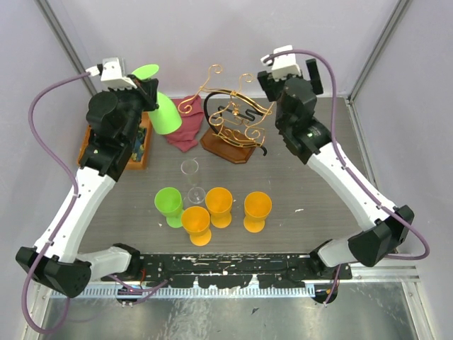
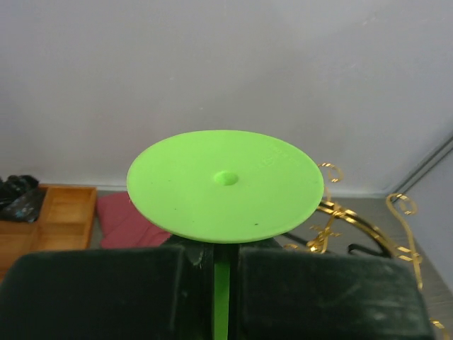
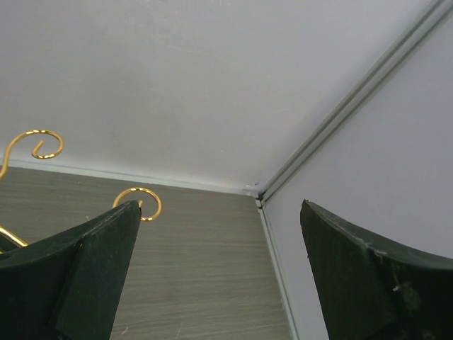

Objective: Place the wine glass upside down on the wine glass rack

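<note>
A green plastic wine glass [image 1: 164, 117] hangs upside down at the back left, its round foot [image 2: 225, 185] uppermost. My left gripper [image 2: 221, 283] is shut on its thin green stem just under the foot. The wine glass rack [image 1: 237, 113], gold scrolled wire on a brown wooden base, stands at the back centre, to the right of the held glass. Its gold curls [image 2: 354, 219] show at right in the left wrist view. My right gripper [image 1: 289, 76] is raised beside the rack's right side. It stands open and empty [image 3: 219, 276], facing the back right corner, with gold curls [image 3: 138, 202] at its left.
A dark red cloth [image 1: 185, 127] lies left of the rack's base and a compartmented wooden tray [image 1: 141, 145] lies under my left arm. Nearer the front stand a clear wine glass [image 1: 192, 180], a green goblet [image 1: 168, 202] and three orange goblets [image 1: 219, 205]. Walls close in on both sides.
</note>
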You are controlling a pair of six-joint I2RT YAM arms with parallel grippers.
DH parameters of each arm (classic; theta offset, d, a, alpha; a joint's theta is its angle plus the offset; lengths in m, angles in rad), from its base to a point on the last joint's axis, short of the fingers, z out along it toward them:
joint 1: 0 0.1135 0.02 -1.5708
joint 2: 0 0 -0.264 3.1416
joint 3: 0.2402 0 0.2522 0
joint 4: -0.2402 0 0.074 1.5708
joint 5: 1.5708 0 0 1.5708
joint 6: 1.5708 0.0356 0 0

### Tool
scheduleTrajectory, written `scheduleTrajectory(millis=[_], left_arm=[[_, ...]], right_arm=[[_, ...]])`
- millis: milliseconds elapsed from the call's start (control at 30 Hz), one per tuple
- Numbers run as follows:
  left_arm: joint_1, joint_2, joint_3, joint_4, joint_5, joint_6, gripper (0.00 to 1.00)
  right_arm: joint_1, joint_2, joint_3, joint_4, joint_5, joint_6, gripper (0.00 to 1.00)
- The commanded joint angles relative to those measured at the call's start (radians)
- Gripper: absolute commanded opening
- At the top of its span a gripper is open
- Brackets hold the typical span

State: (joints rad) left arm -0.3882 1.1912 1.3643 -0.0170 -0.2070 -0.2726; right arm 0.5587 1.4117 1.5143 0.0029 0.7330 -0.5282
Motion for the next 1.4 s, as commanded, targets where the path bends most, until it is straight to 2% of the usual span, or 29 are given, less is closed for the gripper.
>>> scheduleTrajectory(millis=[0,67,200,367,533,767,967,1367], left_arm=[[0.027,-0.037,-0.121,0.042,-0.006,0.128,0.00],[0.034,-0.048,-0.200,0.126,0.032,0.148,0.00],[0.038,-0.053,-0.364,0.328,0.109,0.174,0.00],[0.038,-0.021,-0.582,0.706,0.152,0.215,0.00],[0.038,0.023,-0.695,0.943,0.181,0.196,0.00],[0.037,0.070,-0.760,1.093,0.205,0.174,0.00],[0.036,0.186,-0.788,1.193,0.232,0.181,0.00],[0.035,0.375,-0.751,1.346,0.291,0.141,0.00]], right_arm=[[-0.118,-0.105,0.014,-0.111,-0.145,0.244,1.00],[-0.158,-0.118,-0.001,-0.130,-0.191,0.286,1.00],[-0.181,-0.122,-0.007,-0.171,-0.190,0.287,1.00],[-0.189,-0.146,-0.035,-0.175,-0.200,0.285,1.00],[-0.197,-0.158,-0.059,-0.175,-0.192,0.264,1.00],[-0.205,-0.148,-0.085,-0.151,-0.200,0.232,1.00],[-0.209,-0.136,-0.086,-0.122,-0.237,0.228,1.00],[-0.211,-0.137,-0.120,-0.081,-0.240,0.184,1.00]])
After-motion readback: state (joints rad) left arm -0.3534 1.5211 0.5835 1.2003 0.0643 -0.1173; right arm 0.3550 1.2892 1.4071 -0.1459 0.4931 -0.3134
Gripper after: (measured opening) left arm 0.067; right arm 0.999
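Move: The green glass already hangs upside down from the left fingers, pinched by its stem. The wine glass rack it is meant for has its middle about 12 cm ahead, 19 cm to the right and some 25 cm below the left hand. The clear glass stands 9 cm right, 4 cm back and about 36 cm down; the red cloth lies 20 cm ahead, 3 cm right and 44 cm down. From the right hand the rack is about 9 cm ahead, 14 cm left and 24 cm below. The green glass, still gripped by its stem, is carried down some 22 cm by the left hand, which drifts a few centimetres right and forward towards the rack's near left side. Midway the sinking pauses with a slight rise, and the wrist rolls and tips its fingers up by about 10 degrees. The empty right hand, fingers staying open, shifts right away from the rack, then sinks slightly. ##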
